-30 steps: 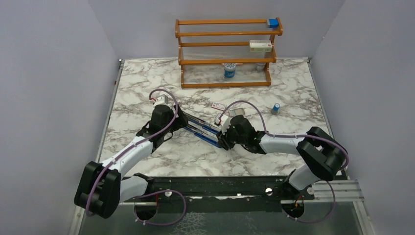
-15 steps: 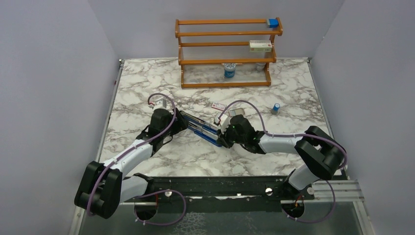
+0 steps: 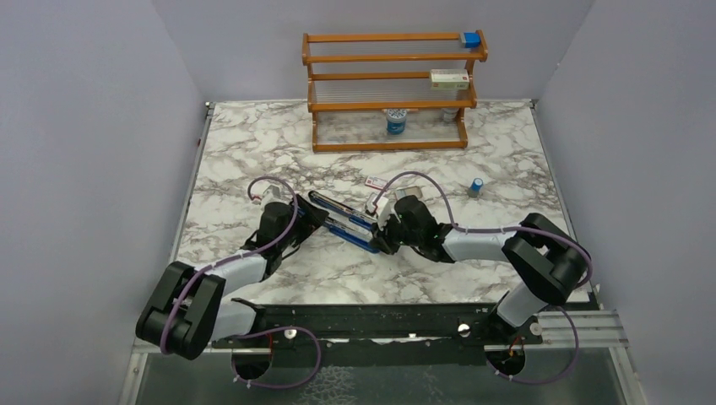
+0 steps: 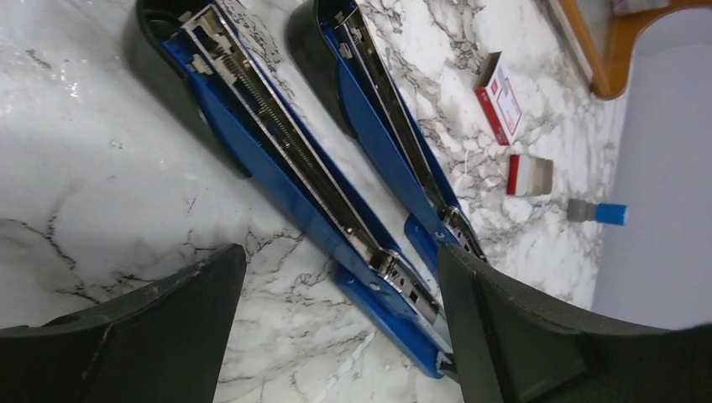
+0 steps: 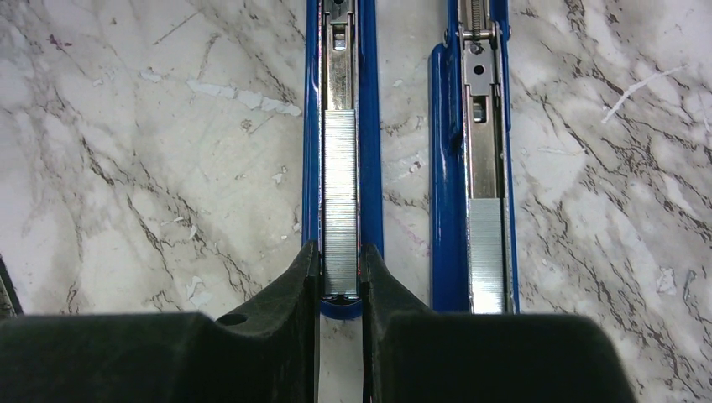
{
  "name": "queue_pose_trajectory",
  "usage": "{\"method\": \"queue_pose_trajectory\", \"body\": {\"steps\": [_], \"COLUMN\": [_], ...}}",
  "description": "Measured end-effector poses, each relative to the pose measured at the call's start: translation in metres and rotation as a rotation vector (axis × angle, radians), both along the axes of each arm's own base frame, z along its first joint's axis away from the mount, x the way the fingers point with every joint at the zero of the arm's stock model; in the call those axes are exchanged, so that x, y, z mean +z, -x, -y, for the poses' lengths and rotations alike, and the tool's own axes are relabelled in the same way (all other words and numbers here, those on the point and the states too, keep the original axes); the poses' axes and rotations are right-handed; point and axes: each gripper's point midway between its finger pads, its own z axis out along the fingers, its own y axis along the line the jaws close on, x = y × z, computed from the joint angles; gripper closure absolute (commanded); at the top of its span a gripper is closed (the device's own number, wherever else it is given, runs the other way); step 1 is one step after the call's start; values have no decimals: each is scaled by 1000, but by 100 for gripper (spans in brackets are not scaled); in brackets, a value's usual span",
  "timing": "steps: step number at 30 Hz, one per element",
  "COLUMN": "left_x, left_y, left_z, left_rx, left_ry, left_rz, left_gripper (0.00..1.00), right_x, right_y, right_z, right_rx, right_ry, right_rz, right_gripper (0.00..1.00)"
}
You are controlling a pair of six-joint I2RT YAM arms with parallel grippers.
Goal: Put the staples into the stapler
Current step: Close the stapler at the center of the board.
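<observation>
Two blue staplers lie opened flat on the marble, side by side. In the right wrist view my right gripper [image 5: 340,259] is shut on the tip of the left stapler [image 5: 340,126], and a silver strip of staples [image 5: 340,201] fills that stapler's channel up to the jaws. A second strip [image 5: 485,252] sits in the other stapler. My left gripper [image 4: 337,250] is open and straddles the other end of the held stapler [image 4: 277,151]. Its right finger [image 4: 520,336] is clear of the near stapler's blue tip and its left finger [image 4: 126,327] is off the stapler.
A pink-and-white box [image 4: 499,96], a small open box [image 4: 529,175] and a blue cylinder [image 3: 477,186] lie beyond the staplers. A wooden rack [image 3: 393,89] stands at the back with a blue block [image 3: 470,39] and a box [image 3: 448,79] on it.
My right jaws have closed in onto the near stapler's tip. The left arm has come down and its jaws have widened a little.
</observation>
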Motion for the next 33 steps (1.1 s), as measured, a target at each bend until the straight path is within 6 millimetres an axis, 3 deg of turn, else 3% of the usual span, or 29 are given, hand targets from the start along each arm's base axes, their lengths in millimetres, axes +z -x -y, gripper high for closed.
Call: {"method": "queue_pose_trajectory", "body": {"steps": [12, 19, 26, 33], "left_x": [3, 4, 1, -2], "left_y": [-23, -31, -36, -48], "left_z": [13, 15, -7, -29], "left_rx": [92, 114, 153, 171], "left_ry": [224, 310, 322, 360], "left_rz": [58, 92, 135, 186], "left_gripper": [15, 24, 27, 41], "right_x": [1, 1, 1, 1], "right_y": [3, 2, 2, 0], "right_z": [-8, -7, -7, -8], "right_rx": [14, 1, 9, 15], "right_ry": [-30, -33, -29, -23], "right_rz": [-39, -47, -40, -34], "right_gripper": [99, 99, 99, 99]}}
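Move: The near stapler lies opened out, and the black end of its cover is about 4 cm ahead, 6 cm to the left and 2 cm below the left gripper. The far stapler's black end is roughly 7 cm ahead and 2 cm left, and the staple box about 9 cm ahead and 12 cm right, both slightly lower. From the right gripper, pinching the near stapler's other end, that cover end lies some 9 cm ahead and 18 cm left. Bring the left gripper level over the near stapler's cover, first forward and slightly right, then about 4 cm left while still creeping forward, towards the cover's black end. Roll its left side down some 20 degrees, mostly early on, raise the fingertips a little and turn counter-clockwise, narrowing the open fingers by about a quarter. Keep the right gripper's pinch on the other end. ##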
